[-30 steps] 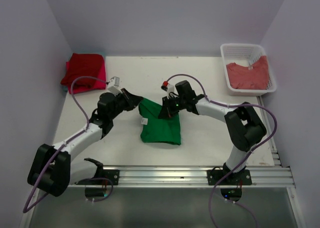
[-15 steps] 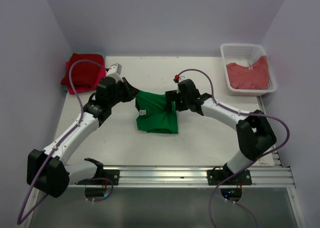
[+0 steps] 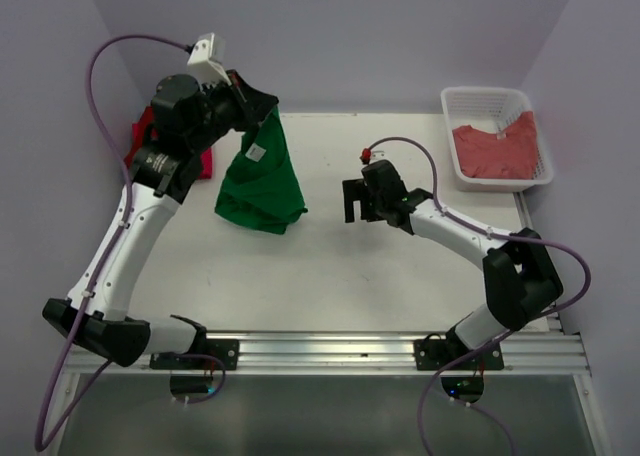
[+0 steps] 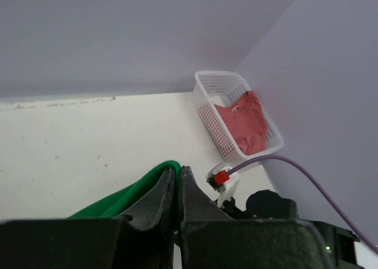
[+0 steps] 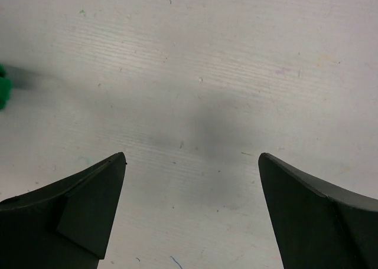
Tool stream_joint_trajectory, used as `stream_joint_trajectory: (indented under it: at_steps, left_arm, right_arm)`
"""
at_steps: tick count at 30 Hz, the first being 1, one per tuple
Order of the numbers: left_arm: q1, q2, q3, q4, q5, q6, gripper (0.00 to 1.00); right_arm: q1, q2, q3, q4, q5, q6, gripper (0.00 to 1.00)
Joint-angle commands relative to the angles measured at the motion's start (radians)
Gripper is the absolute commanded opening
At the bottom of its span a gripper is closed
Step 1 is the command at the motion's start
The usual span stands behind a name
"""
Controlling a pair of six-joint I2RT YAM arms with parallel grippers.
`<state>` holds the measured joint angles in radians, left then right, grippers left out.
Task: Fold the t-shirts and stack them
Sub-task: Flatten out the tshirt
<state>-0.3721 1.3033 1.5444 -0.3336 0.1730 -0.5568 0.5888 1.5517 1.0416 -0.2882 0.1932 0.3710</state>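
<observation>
The bright green t-shirt [image 3: 262,181] hangs bunched in the air over the left half of the table, my left gripper [image 3: 268,111] shut on its top edge. In the left wrist view the jaws [image 4: 178,170] are pressed together with green cloth [image 4: 127,195] pinched between them. My right gripper [image 3: 352,201] stands open just above bare table near the middle, apart from the shirt, with nothing between its fingers [image 5: 192,157]. A sliver of green [image 5: 3,89] shows at that view's left edge. Folded red t-shirts [image 3: 140,141] lie at the back left, partly hidden by my left arm.
A white lattice basket [image 3: 480,93] at the back right holds a salmon-red t-shirt [image 3: 497,148]; both show in the left wrist view, basket [image 4: 208,80] and shirt [image 4: 245,121]. Grey walls close in the table on three sides.
My left arm has lifted the green t-shirt off the table, up and toward the back left. The right gripper has let go of it, opened wide and drawn slightly right.
</observation>
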Motion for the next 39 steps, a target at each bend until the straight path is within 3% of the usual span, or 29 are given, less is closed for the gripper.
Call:
stream_joint_trajectory:
  at_steps: [1, 8, 16, 22, 25, 31, 35, 39]
  left_arm:
    - [0.006, 0.08, 0.181, -0.114, 0.127, 0.054, 0.0]
    - [0.005, 0.186, 0.482, -0.248, 0.29, 0.051, 0.0]
    - [0.006, 0.171, 0.621, -0.251, 0.358, 0.028, 0.02]
    - [0.006, 0.16, 0.629, -0.182, 0.578, -0.081, 0.01]
    - [0.006, 0.137, 0.654, -0.108, 0.654, -0.126, 0.03]
    - [0.007, 0.102, 0.558, 0.004, 0.746, -0.222, 0.03]
    - [0.006, 0.073, 0.471, 0.141, 0.798, -0.317, 0.02]
    - [0.006, 0.045, 0.399, 0.24, 0.818, -0.44, 0.02]
  right_arm:
    - [0.0, 0.027, -0.014, 0.037, 0.017, 0.031, 0.99]
    - [-0.001, 0.068, -0.009, 0.057, 0.023, 0.045, 0.99]
    - [-0.04, 0.051, 0.003, -0.031, 0.241, 0.205, 0.99]
    - [-0.075, 0.042, 0.012, -0.172, 0.472, 0.406, 0.99]
    - [-0.09, 0.044, 0.011, -0.2, 0.486, 0.445, 0.99]
    - [-0.099, 0.099, 0.026, -0.074, 0.29, 0.355, 0.99]
    - [-0.098, 0.131, 0.003, 0.142, -0.017, 0.217, 0.99]
    - [-0.098, 0.202, 0.031, 0.251, -0.295, 0.149, 0.99]
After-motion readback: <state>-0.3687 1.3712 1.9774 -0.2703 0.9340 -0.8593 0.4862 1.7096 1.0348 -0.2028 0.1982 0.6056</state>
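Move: The green t-shirt already hangs from the shut left fingers, its middle about 23 cm below them, 3 cm to their left and 2 cm back; the red pile is some 17 cm ahead, 25 cm left and well below. The empty right gripper stands about 18 cm right of the left one, 2 cm back and 32 cm lower. From that right gripper the t-shirt's middle is about 21 cm left, level in reach and 9 cm up. The green t-shirt, still pinched at its top by the left fingers, is carried up about 16 cm and drawn back about 15 cm, drifting right towards the middle of the table as the wrist turns clockwise some 45 degrees. The right hand, wide open and empty, sinks, swings right turning clockwise, then comes most of the way back left while lowering further and edging forward. ##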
